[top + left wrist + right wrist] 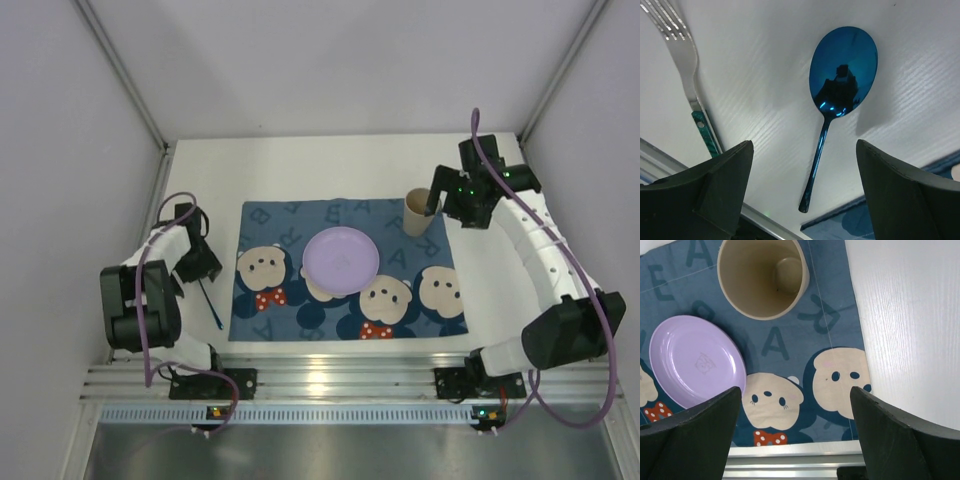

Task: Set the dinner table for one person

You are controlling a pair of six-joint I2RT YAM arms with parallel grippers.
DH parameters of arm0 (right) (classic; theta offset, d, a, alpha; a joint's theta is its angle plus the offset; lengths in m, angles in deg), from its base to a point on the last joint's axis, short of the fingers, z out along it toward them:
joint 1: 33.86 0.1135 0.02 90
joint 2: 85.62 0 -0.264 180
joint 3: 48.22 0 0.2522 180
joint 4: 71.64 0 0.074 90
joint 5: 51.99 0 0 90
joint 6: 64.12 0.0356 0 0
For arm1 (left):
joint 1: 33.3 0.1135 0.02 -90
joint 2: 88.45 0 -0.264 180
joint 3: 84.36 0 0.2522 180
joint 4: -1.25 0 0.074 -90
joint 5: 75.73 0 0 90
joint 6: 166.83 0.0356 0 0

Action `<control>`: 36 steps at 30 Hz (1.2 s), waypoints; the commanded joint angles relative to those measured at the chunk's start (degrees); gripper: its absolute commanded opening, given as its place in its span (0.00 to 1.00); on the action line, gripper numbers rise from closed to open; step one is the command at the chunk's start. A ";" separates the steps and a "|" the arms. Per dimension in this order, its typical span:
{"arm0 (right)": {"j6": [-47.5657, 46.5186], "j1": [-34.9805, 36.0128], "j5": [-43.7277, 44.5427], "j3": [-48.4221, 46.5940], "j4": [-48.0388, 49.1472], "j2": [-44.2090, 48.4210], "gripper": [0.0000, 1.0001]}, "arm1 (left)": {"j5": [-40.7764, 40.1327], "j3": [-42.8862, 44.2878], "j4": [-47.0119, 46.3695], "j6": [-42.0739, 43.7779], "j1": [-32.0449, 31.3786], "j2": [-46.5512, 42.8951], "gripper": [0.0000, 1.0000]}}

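The white dinner table (pixel 350 165) carries a blue cartoon-mouse placemat (pixel 300 310). On the mat sit a purple plate (pixel 341 260) and, at its far right corner, an upright beige cup (pixel 417 211). A blue spoon (pixel 840 85) lies on the bare table left of the mat, with a silver fork (pixel 687 70) with a green handle beside it. My left gripper (pixel 804 145) hangs open above the spoon's handle, holding nothing. My right gripper (pixel 796 390) is open and empty above the mat, just right of the cup (pixel 762 277); the plate (pixel 692 360) lies to its left.
An aluminium rail (pixel 340 380) runs along the near edge of the table, where both arm bases are bolted. White walls close in the left, right and far sides. Bare tabletop (pixel 905 330) lies right of the mat.
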 commanded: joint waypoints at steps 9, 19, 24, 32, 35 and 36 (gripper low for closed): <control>-0.13 0.14 2.45 3.22 -0.39 5.79 0.89 | -0.88 0.77 -7.68 1.04 1.46 10.01 0.57; -0.04 -0.21 3.86 3.65 -1.36 7.73 0.89 | -1.76 7.87 -4.53 8.77 1.72 11.16 0.00; 0.57 -0.30 3.86 4.71 -1.27 9.05 0.88 | -0.35 13.95 -1.71 11.41 1.64 7.20 0.00; 1.10 -0.39 2.89 7.87 -0.74 11.33 0.88 | 6.85 25.90 3.65 13.26 -5.45 6.49 0.00; 1.10 -0.38 2.80 7.96 -0.66 11.77 0.88 | 7.30 28.45 3.83 15.54 -14.32 8.77 0.00; 1.10 -0.39 2.80 7.96 -0.66 11.69 0.88 | 6.60 28.81 3.74 15.90 -16.45 10.34 0.00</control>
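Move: The blue spoon lies almost under the open left fingers, about 3 cm below them: its middle is roughly 1 cm to the right, its neck some 3 cm ahead. The fork lies about 9 cm left and 3 cm back of that hand; the lilac plate's middle is roughly 30 cm to its right and 6 cm ahead. From the raised right hand the spoon is about 50 cm left, 9 cm back and 20 cm down. The spoon is pinched at its neck, just behind the bowl: the left hand eases about 3 cm forward and 2 cm down over it as the fingers shut. Keeping that grip, it carries the spoon forward, then up as well, and finally swings right towards the placemat, turning some 20 degrees clockwise. The empty right hand drifts about 4 cm back, away from the cup. ##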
